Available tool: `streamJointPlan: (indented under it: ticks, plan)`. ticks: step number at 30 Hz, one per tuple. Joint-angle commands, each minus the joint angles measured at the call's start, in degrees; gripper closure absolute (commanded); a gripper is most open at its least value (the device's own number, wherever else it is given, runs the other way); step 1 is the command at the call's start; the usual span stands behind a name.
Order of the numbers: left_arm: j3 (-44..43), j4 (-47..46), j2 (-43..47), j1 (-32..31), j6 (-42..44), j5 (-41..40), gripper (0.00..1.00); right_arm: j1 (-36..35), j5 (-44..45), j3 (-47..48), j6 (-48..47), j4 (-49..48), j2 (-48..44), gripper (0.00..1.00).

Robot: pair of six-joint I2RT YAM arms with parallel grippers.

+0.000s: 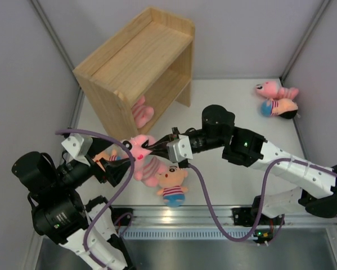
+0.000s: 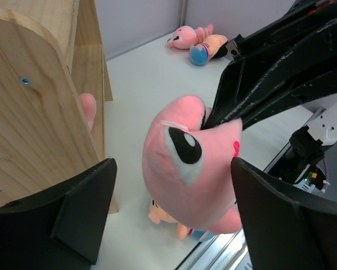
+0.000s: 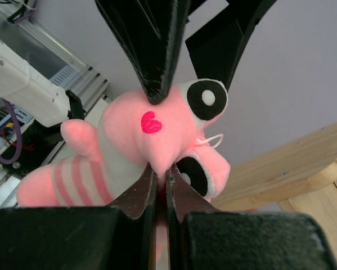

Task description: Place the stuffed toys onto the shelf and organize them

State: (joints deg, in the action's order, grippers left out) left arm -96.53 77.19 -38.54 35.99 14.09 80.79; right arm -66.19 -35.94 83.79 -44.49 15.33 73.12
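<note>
My right gripper (image 1: 157, 147) (image 3: 160, 169) is shut on a fold of the face of a pink stuffed toy (image 1: 140, 149) (image 3: 157, 135), which it holds above the table. The toy's striped body (image 1: 148, 170) hangs below. In the left wrist view its big head (image 2: 185, 169) sits between the wide fingers of my left gripper (image 1: 120, 166) (image 2: 174, 216), which is open, with a gap on the left side. The wooden shelf (image 1: 140, 62) (image 2: 39, 112) stands just behind, and another pink toy (image 1: 141, 111) (image 2: 88, 109) lies inside it. A peach toy (image 1: 173, 187) (image 2: 162, 216) lies on the table below.
Two more toys lie at the far right of the table, one pink (image 1: 275, 89) (image 2: 185, 36) and one peach with blue shorts (image 1: 278, 108) (image 2: 210, 48). A metal rail (image 1: 213, 216) runs along the near edge. Purple cables loop from both arms.
</note>
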Motion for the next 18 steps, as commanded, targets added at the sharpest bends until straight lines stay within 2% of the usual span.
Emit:
streamJointPlan:
  ticks: [1, 3, 4, 5, 7, 8, 10, 11, 12, 13, 15, 16, 18]
  plan:
    - [-0.41, -0.9, 0.22, 1.1, 2.52, 0.5, 0.16, -2.45, -4.13, 2.7, -2.09, -4.43, -1.14, 1.0]
    - [-0.15, -0.9, 0.66, 1.1, 2.52, 0.77, 0.25, -2.97, -6.06, 2.96, -2.18, -4.96, -0.79, 1.0]
    - [0.03, -0.99, 0.66, 1.1, 2.52, 1.03, 0.4, -2.98, -6.76, 3.13, -1.83, -5.48, -0.53, 1.0]
    - [0.46, -0.99, 0.75, 1.02, 2.52, 1.12, 0.48, -2.98, -7.29, 3.4, -1.74, -5.58, -0.44, 1.0]
    - [0.9, -0.9, 0.75, 1.01, 2.52, 1.3, 0.73, -3.06, -8.18, 3.84, -1.22, -6.01, -0.26, 1.0]
    - [1.52, -0.81, 0.75, 1.1, 2.52, 1.21, 0.93, -3.06, -8.26, 4.01, -1.13, -6.02, -0.17, 1.0]
    - [1.96, -0.81, 0.58, 1.01, 2.26, 1.21, 0.98, -3.06, -7.48, 3.93, 0.27, -7.15, -0.17, 0.96]
    - [2.4, -0.72, 0.49, 1.1, 2.09, 0.42, 1.0, -3.06, -6.78, 3.67, 1.5, -7.94, -0.26, 0.85]
    - [2.49, -0.55, 0.31, 1.02, 1.3, -0.02, 1.0, -3.06, -4.07, 2.44, 3.08, -9.17, -0.52, 0.51]
    - [2.31, -0.55, 0.05, 1.1, 0.69, -0.98, 1.0, -2.98, -2.22, 1.39, 5.27, -10.31, -0.96, 0.36]
    - [1.52, -0.55, -1.18, 1.1, -0.98, -3.71, 1.0, -3.06, 5.85, -3.86, 8.26, -14.17, -3.33, 0.21]
    - [1.35, -0.46, -1.44, 1.1, -2.04, -4.32, 1.0, -3.06, 9.54, -6.16, 14.11, -16.8, -4.47, 0.06]
    - [1.08, -0.55, -2.23, 1.01, -2.83, -4.68, 1.0, -2.89, 19.01, -12.12, 19.94, -20.69, -7.63, 0.03]
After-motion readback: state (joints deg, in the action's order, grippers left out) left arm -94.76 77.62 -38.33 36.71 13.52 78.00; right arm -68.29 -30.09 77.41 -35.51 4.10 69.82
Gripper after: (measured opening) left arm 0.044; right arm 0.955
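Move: The pink toy hangs from the right gripper's shut fingers. Its middle is about 6 cm right of the open left hand and 8 cm below it, and from the right hand it is some 2 cm left and 8 cm below. The left hand is itself about 8 cm left of the right hand. From the left hand, the shelf's near end panel is roughly 20 cm ahead, 5 cm left and 22 cm down; the upright boy toy is level, 14 cm right and 40 cm down. Almost in place, the left hand shuts its open fingers on the pink toy's head, pinching it by an eye. The right hand draws back about 2 cm while still gripping, then, with the left closed, opens wide and comes forward again, rising about 1 cm, to release its side of the head. Meanwhile the left, keeping its pinch, eases about 2 cm forward and left and sinks slightly. ##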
